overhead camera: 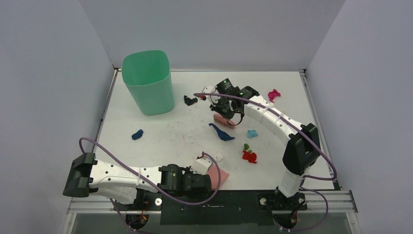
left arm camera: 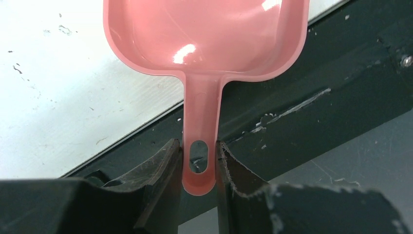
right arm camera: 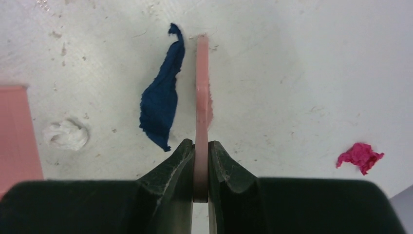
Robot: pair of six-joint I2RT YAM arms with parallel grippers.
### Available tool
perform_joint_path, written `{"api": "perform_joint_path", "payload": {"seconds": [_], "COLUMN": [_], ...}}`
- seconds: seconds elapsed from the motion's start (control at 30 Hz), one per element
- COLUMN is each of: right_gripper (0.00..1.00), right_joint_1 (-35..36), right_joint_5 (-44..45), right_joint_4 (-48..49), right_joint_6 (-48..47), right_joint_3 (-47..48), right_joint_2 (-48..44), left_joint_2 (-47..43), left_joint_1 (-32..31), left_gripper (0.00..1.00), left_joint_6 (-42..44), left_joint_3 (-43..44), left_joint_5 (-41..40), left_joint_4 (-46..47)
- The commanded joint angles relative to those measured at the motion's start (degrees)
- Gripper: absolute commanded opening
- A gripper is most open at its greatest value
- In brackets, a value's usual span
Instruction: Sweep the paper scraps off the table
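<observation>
My right gripper (overhead camera: 228,110) is shut on the handle of the pink brush (overhead camera: 224,120), seen edge-on in the right wrist view (right arm camera: 201,92), over the middle of the white table (overhead camera: 165,141). A long dark blue scrap (overhead camera: 221,132) lies just beside the brush (right arm camera: 160,102). Other paper scraps are black (overhead camera: 190,100), magenta (overhead camera: 273,94), dark blue (overhead camera: 137,134), light blue (overhead camera: 252,133), green (overhead camera: 246,146), red (overhead camera: 249,156) and white (overhead camera: 217,157). My left gripper (overhead camera: 202,183) is shut on the handle of the pink dustpan (left arm camera: 207,39) at the near edge.
A tall green bin (overhead camera: 147,83) stands at the back left. Metal rails run along the table's sides and a dark frame (left arm camera: 311,112) along its near edge. Grey walls enclose the table. The right wrist view shows the dustpan's edge (right arm camera: 17,131), the white scrap (right arm camera: 65,134) and the magenta scrap (right arm camera: 359,157).
</observation>
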Motion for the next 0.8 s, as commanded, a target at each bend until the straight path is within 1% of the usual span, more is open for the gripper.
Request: {"api": "perform_joint_path", "payload": {"seconds": [0.0, 0.07, 0.17, 0.3, 0.4, 0.57, 0.63, 0.7, 0.77], "right_gripper": [0.05, 0.05, 0.05, 0.05, 0.05, 0.05, 0.05, 0.05, 0.05], "right_joint_1": [1.1, 1.38, 1.44, 1.23, -0.11, -1.96, -2.2, -3.03, -6.17], "right_joint_5": [-5.75, -12.26, -24.4, -33.42, -37.88, -42.47, -43.04, -41.52, -40.68], "right_joint_4": [-2.69, -5.04, -7.71, -10.39, -10.19, -13.1, -15.89, -18.62, -19.79], "right_joint_6": [-0.57, -0.81, -0.24, -1.36, -1.23, -1.94, -3.22, -4.98, -6.86], "right_joint_3": [-4.31, -6.3, -7.92, -9.22, -10.27, -10.14, -9.18, -7.19, -6.3], "right_joint_2": [-5.72, -7.32, -9.54, -12.83, -16.5, -17.71, -17.01, -16.44, -16.58], "left_joint_2": [-0.17, 0.47, 1.98, 4.45, 5.69, 5.18, 4.34, 3.62, 3.05], "left_joint_1": [2.64, 3.94, 5.41, 6.61, 6.54, 6.21, 5.91, 5.59, 5.3], "left_gripper": [0.0, 0.0, 0.0, 0.0, 0.0, 0.0, 0.0, 0.0, 0.0], "left_joint_6": [0.46, 1.6, 2.89, 3.94, 5.2, 6.33, 7.61, 8.44, 9.28], "left_joint_3": [0.75, 0.47, -0.09, 0.23, 0.4, -0.76, -1.88, -2.82, -3.46], "left_joint_5": [0.33, 1.01, 1.53, 0.8, 0.01, -3.1, -3.73, -4.76, -5.8], "left_joint_4": [2.99, 4.72, 7.27, 8.95, 11.36, 15.83, 18.68, 20.77, 22.04]}}
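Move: The blue paper scrap lies under the right hand, which holds the brush just beyond it: about 1 cm back, 2 cm left and 14 cm down. The white scrap lies some 14 cm back and 3 cm left of that hand, the dustpan's tray 21 cm back and 4 cm left, the red scrap 13 cm back and 11 cm right. From the left hand, on the dustpan handle, the white scrap is about 16 cm ahead and 6 cm right, the blue one 29 cm ahead and 9 cm right. The blue scrap is swept back towards the base into the dustpan by the brush, the right hand drawing back about 16 cm, rising some 5 cm as it goes and swinging its fingertips back and leftward, nearly 40 degrees of turn. The left hand brings the dustpan to meet it, about 4 cm forward and as far right, sinking slightly; both hands keep their grips. ##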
